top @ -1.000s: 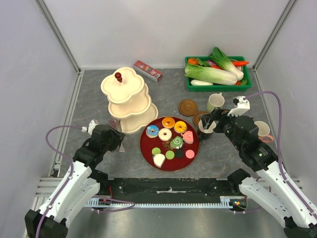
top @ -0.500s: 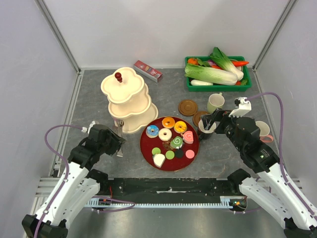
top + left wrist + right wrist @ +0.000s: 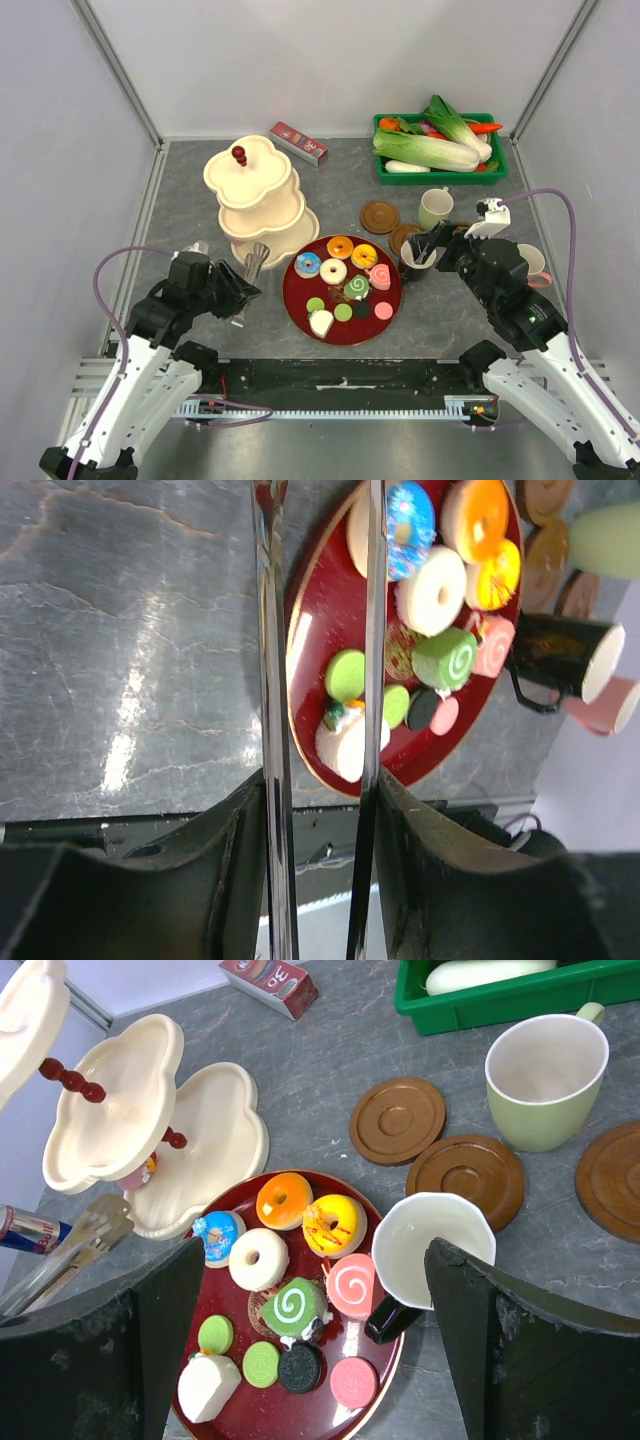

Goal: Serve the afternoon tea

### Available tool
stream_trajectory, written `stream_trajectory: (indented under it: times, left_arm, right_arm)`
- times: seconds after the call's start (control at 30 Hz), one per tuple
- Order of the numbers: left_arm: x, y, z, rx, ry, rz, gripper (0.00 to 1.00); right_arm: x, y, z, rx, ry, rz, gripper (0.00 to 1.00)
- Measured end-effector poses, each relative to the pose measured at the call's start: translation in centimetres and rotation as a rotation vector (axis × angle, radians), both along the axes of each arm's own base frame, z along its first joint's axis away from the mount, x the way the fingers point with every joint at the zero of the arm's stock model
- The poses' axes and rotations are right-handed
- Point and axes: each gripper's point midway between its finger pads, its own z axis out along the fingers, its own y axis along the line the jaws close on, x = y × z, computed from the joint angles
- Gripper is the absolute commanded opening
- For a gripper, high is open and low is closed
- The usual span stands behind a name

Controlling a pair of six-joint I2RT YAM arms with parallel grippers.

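Donuts, swirl cakes and round sweets lie on a dark red plate. My left gripper holds metal tongs, left of the plate. The tong tips point toward the cream tiered stand. My right gripper hangs open above the plate's right edge and the black mug. A pale green mug and brown coasters lie behind them.
A green crate of leafy vegetables stands at the back right. A red box lies behind the stand. A pink mug sits under my right arm. A small can lies left of the stand.
My left gripper has closed further on the tongs and moved up and toward the front, raising their tips toward the stand. The right arm has barely shifted.
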Motion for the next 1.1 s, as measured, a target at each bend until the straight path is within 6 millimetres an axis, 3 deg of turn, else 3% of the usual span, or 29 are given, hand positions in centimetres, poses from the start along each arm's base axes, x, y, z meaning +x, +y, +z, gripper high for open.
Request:
stream_trajectory:
  times: [0.2, 0.4, 0.8, 1.1]
  left_arm:
    - [-1.7, -1.3, 3.0, -0.04, -0.033, -0.15, 0.49]
    - [-3.2, -2.4, 4.8, -0.071, -0.038, -0.279, 0.49]
    - [-5.8, -3.4, 4.0, -0.101, 0.073, -0.445, 0.52]
    - [-6.1, -3.7, 3.5, -0.099, 0.125, -0.494, 0.5]
  right_arm:
    - [0.0, 0.0, -0.1, -0.007, 0.003, 0.002, 0.98]
    - [0.0, 0.0, -0.2, -0.011, 0.003, 0.002, 0.98]
    - [0.0, -0.1, -0.6, -0.035, 0.011, 0.008, 0.98]
    - [0.1, 0.0, -1.0, -0.051, 0.023, 0.01, 0.98]
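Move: The left hand already holds the tongs; the plate of sweets they are swung to has its middle about 23 cm to its right, level with it and some 14 cm below. The blue donut lies about 7 cm ahead and 14 cm right, the white cake 8 cm back and 18 cm right, the cake stand's bottom tier 14 cm ahead and 5 cm right. From the right hand the plate's middle is about 15 cm left, 11 cm back. Still gripping the empty tongs without changing their spread, the left hand draws back about 6 cm and shifts some 4 cm to the right, rising nearly 5 cm at first and then sinking slightly. Meanwhile it turns nearly 30 degrees clockwise, swinging the tongs' head away from the cake stand's bottom tier towards the plate of sweets. ##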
